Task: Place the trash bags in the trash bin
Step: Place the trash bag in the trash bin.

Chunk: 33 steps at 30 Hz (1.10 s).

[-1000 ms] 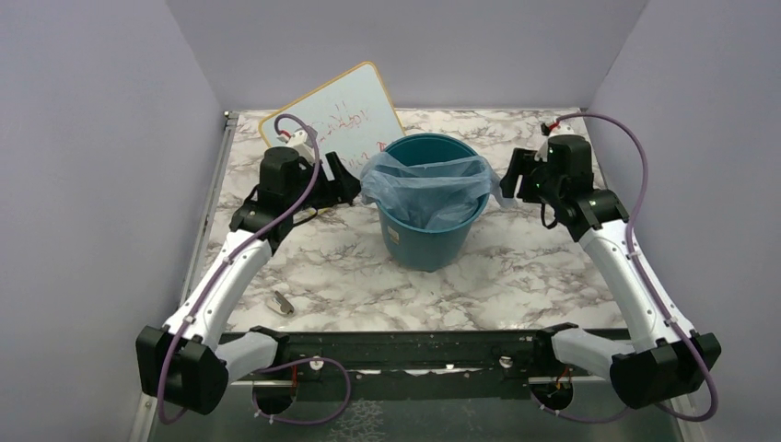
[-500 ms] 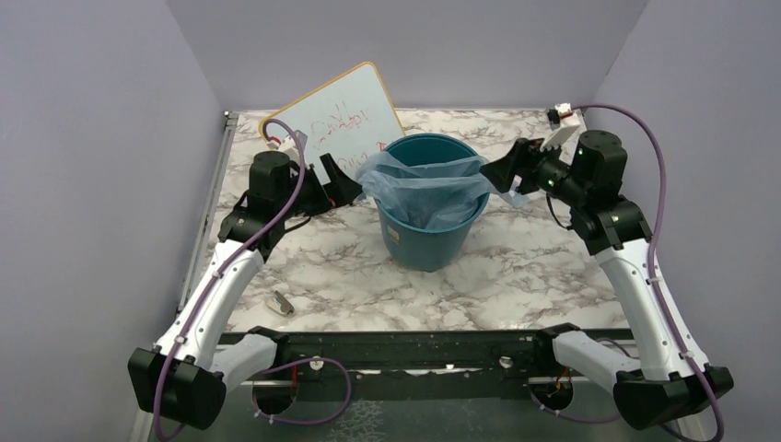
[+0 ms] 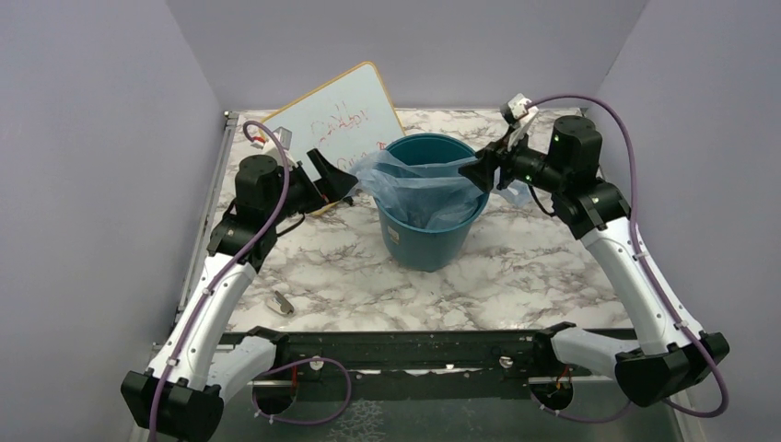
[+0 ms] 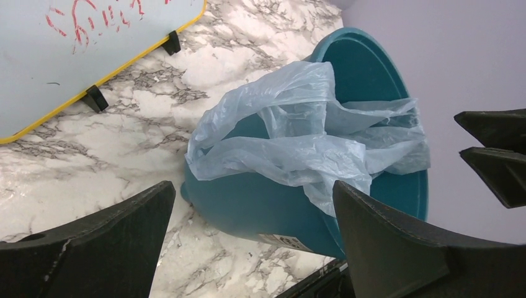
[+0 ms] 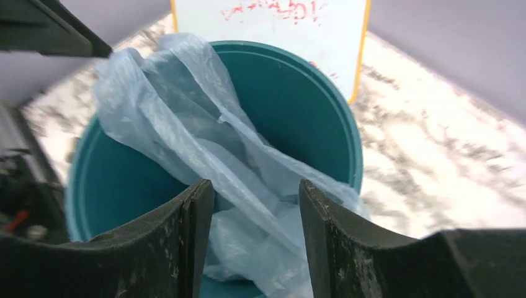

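The teal trash bin (image 3: pixel 430 241) stands upright mid-table. The pale-blue trash bag (image 3: pixel 416 184) lies crumpled across its mouth, sagging inside and spilling over the left and right rim. My left gripper (image 3: pixel 333 177) hangs wide open just left of the bin, holding nothing; its wrist view shows the bin (image 4: pixel 260 205) and bag (image 4: pixel 291 149) beyond the spread fingers (image 4: pixel 124 242). My right gripper (image 3: pixel 483 172) sits over the bin's right rim, open. In its wrist view bag film (image 5: pixel 248 205) lies between the fingers (image 5: pixel 192 230), which do not pinch it.
A yellow-framed whiteboard (image 3: pixel 336 120) with red writing leans at the back left, close behind the left gripper. A small grey object (image 3: pixel 283 302) lies on the marble table (image 3: pixel 534 267) near the left arm. Lilac walls close in on both sides and behind.
The left gripper opened wide and drew back slightly left from the bag. The right gripper swung left to the bin's right rim, over the bag, its jaws narrowing.
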Tool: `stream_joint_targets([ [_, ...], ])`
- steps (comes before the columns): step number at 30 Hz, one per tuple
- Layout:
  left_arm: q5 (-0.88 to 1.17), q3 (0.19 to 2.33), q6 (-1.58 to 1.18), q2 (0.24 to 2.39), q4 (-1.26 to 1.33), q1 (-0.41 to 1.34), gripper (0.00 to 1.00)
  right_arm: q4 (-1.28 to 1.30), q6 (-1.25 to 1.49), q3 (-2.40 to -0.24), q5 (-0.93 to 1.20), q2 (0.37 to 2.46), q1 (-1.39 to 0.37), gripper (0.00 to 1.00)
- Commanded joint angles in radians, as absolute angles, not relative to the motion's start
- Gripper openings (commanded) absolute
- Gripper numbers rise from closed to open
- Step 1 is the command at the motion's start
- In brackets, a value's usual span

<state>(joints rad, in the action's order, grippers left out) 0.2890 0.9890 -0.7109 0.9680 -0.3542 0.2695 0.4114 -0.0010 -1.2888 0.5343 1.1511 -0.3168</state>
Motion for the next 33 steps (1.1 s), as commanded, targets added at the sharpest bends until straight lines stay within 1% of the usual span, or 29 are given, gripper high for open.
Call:
stream_joint_targets([
  [1,0.302,0.985,-0.732,0.965,-0.309,0.264,0.99,0.348,-0.388,-1.247,0.415,1.116,-0.356,0.57],
  [3,0.317,0.976,-0.746,0.971,-0.292,0.264,0.99,0.352,-0.507,-1.224,0.437,1.117,-0.363,0.57],
  [5,0.333,0.957,-0.766,0.973,-0.26,0.264,0.99,0.371,-0.57,-1.236,0.451,1.144,-0.369,0.57],
  [9,0.393,0.925,-0.814,0.994,-0.186,0.264,0.99,0.409,-0.637,-1.278,0.432,1.212,-0.396,0.54],
  [12,0.396,0.915,-0.824,1.009,-0.169,0.264,0.99,0.41,-0.685,-1.295,0.378,1.247,-0.433,0.46],
  [16,0.382,0.919,-0.791,1.027,-0.193,0.264,0.99,0.415,-0.739,-1.3,0.365,1.277,-0.473,0.46],
  [18,0.392,0.917,-0.779,1.037,-0.202,0.264,0.98,0.414,-0.748,-1.307,0.361,1.286,-0.492,0.44],
  [20,0.41,0.911,-0.776,1.047,-0.202,0.264,0.94,0.394,-0.75,-1.305,0.362,1.284,-0.505,0.36],
  [23,0.449,0.902,-0.773,1.069,-0.198,0.264,0.89,0.347,-0.744,-1.292,0.349,1.273,-0.509,0.15],
  [25,0.477,0.9,-0.769,1.086,-0.197,0.264,0.83,0.325,-0.728,-1.29,0.321,1.267,-0.509,0.03],
  [27,0.496,0.898,-0.771,1.093,-0.19,0.264,0.77,0.304,-0.703,-1.288,0.281,1.261,-0.51,0.01],
  [30,0.501,0.891,-0.771,1.091,-0.177,0.264,0.63,0.247,-0.643,-1.27,0.19,1.249,-0.509,0.01],
  [33,0.511,0.889,-0.772,1.092,-0.165,0.265,0.57,0.217,-0.56,-1.27,0.086,1.254,-0.509,0.01],
])
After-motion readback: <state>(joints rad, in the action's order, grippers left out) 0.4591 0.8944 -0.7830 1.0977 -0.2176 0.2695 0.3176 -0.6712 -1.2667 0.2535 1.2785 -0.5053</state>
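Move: Within close reach of the right hand, the upper edge of the trash bag's right side lies some 3 cm ahead, 4 cm to its left and 5 cm below; the trash bin's middle is about 12 cm left, 1 cm ahead and 20 cm down. From the left hand, the bag's loose left flap is roughly 3 cm ahead, 6 cm right and 5 cm lower, and the whiteboard about 25 cm ahead, 2 cm right, 16 cm down. Dipping about 5 cm over the bin's right side while going forward and left, the right hand rolls some 40 degrees about its pointing line (counter-clockwise seen from behind), shuts its half-open fingers on the bag's edge, then eases forward, up and slightly right. The left hand sinks about 5 cm and shifts 3 cm right towards the bag's left flap, fingers starting to close; no touch there can be made out. ##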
